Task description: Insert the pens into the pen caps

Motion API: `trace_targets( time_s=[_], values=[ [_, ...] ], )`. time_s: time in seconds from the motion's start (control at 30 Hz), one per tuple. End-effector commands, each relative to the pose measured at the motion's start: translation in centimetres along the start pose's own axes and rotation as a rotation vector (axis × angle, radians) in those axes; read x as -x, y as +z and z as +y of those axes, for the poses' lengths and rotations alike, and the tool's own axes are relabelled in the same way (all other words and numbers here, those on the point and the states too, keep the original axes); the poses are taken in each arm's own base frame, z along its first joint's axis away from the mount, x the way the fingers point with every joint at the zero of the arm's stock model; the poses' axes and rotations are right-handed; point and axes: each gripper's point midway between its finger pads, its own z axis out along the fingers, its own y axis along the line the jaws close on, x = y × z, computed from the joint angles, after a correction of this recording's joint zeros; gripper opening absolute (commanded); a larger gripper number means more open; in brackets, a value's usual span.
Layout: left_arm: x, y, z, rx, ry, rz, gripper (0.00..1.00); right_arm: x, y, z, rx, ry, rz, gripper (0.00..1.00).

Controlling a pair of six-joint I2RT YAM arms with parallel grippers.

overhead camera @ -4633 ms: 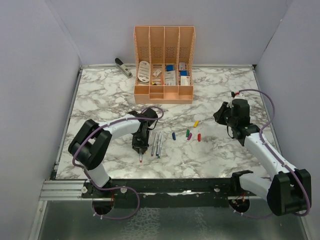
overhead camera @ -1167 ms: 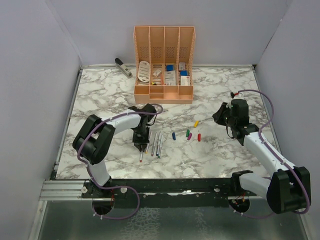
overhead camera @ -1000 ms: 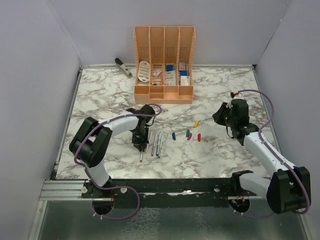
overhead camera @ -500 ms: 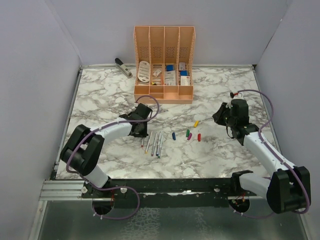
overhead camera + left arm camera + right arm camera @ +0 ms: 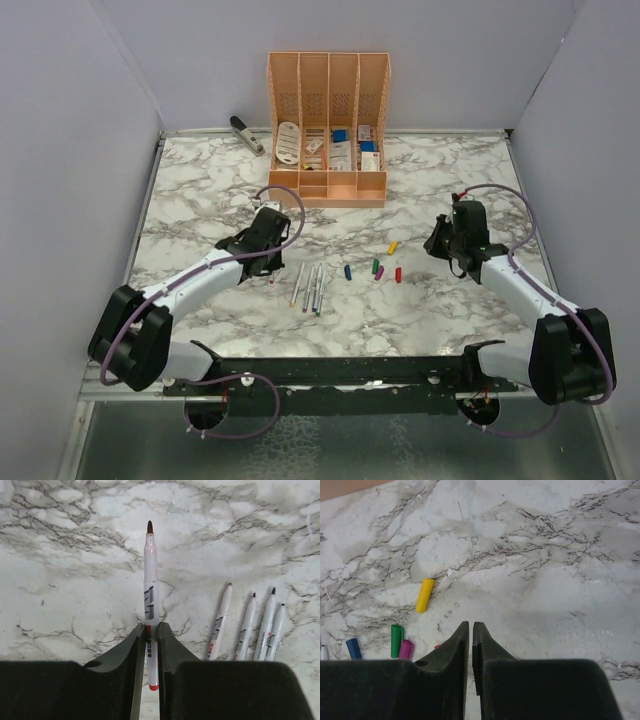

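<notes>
My left gripper point(image 5: 150, 626) is shut on a thin white pen point(image 5: 150, 580) with a dark red tip, which points away from the wrist above the marble. In the top view this gripper point(image 5: 266, 268) hangs left of several loose pens point(image 5: 308, 287), which lie side by side; they also show in the left wrist view as pens point(image 5: 247, 627). The yellow cap point(image 5: 392, 246), blue cap point(image 5: 347, 271), green cap point(image 5: 374, 267), magenta cap point(image 5: 379, 272) and red cap point(image 5: 397, 274) lie to their right. My right gripper point(image 5: 441, 241) point(image 5: 470, 625) is shut with nothing in it, right of the yellow cap point(image 5: 424, 595).
An orange desk organiser point(image 5: 328, 130) with small items stands at the back centre. A grey stapler point(image 5: 246, 133) lies at the back left. White walls close in the marble table point(image 5: 200, 190) on three sides.
My left arm has swung out to the left and drawn the held pen away from the row of pens. The right gripper's jaws have closed a little more.
</notes>
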Motion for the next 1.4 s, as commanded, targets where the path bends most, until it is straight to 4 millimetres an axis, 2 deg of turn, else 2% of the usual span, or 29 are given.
trace_targets(
  time_s=[0.0, 0.17, 0.27, 0.53, 0.7, 0.87, 1.07, 1.37],
  values=[
    [3.4, -2.3, -0.2, -0.039, 0.015, -0.144, 0.00, -0.7, 0.1, 0.0, 0.003, 0.013, 0.016, 0.08],
    [4.8, -3.8, -1.7, -0.132, 0.004, -0.213, 0.00, -0.6, 0.1, 0.2, 0.009, 0.006, 0.011, 0.08],
    [5.2, -4.3, -3.0, -0.197, 0.022, -0.247, 0.00, -1.4, 0.1, 0.5, 0.018, -0.005, 0.036, 0.08],
    [5.8, -5.7, -8.5, -0.405, 0.105, -0.306, 0.00, -4.3, -0.6, 1.5, 0.036, -0.039, 0.097, 0.08],
    [5.6, -6.1, -10.8, -0.452, 0.167, -0.305, 0.00, -5.8, -0.9, 2.5, 0.044, -0.070, 0.122, 0.24],
    [5.0, -7.0, -12.8, -0.521, 0.225, -0.328, 0.00, -6.9, -0.7, 3.3, 0.027, -0.082, 0.141, 0.31],
    [4.0, -7.8, -14.0, -0.597, 0.268, -0.353, 0.00, -7.7, -0.2, 4.5, 0.011, -0.118, 0.155, 0.32],
    [3.9, -8.9, -14.4, -0.646, 0.286, -0.398, 0.00, -7.9, 1.0, 3.8, -0.071, -0.118, 0.171, 0.32]
  ],
)
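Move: The red cap lies about 4 cm back, 6 cm left and 7 cm below the empty right hand. Of that cap, magenta is 5 cm left and 1 cm farther out, green 6 cm left and 3 cm farther out, yellow 2 cm left and 8 cm farther out. From the left hand, already holding the red pen, the red cap is some 35 cm right, 3 cm back and 6 cm down, with the loose pens between, about 10 cm right and 8 cm back. To the red cap comes the right hand, after a brief pause: back and left about 6 cm each, sinking about 5 cm mostly as it arrives, fingers opening part-way and tipping slightly more steeply down. The held red pen goes up first, then some 12 cm right towards that cap, over the far ends of the loose pens, the left wrist turning about 30 degrees clockwise and raising the tip. ##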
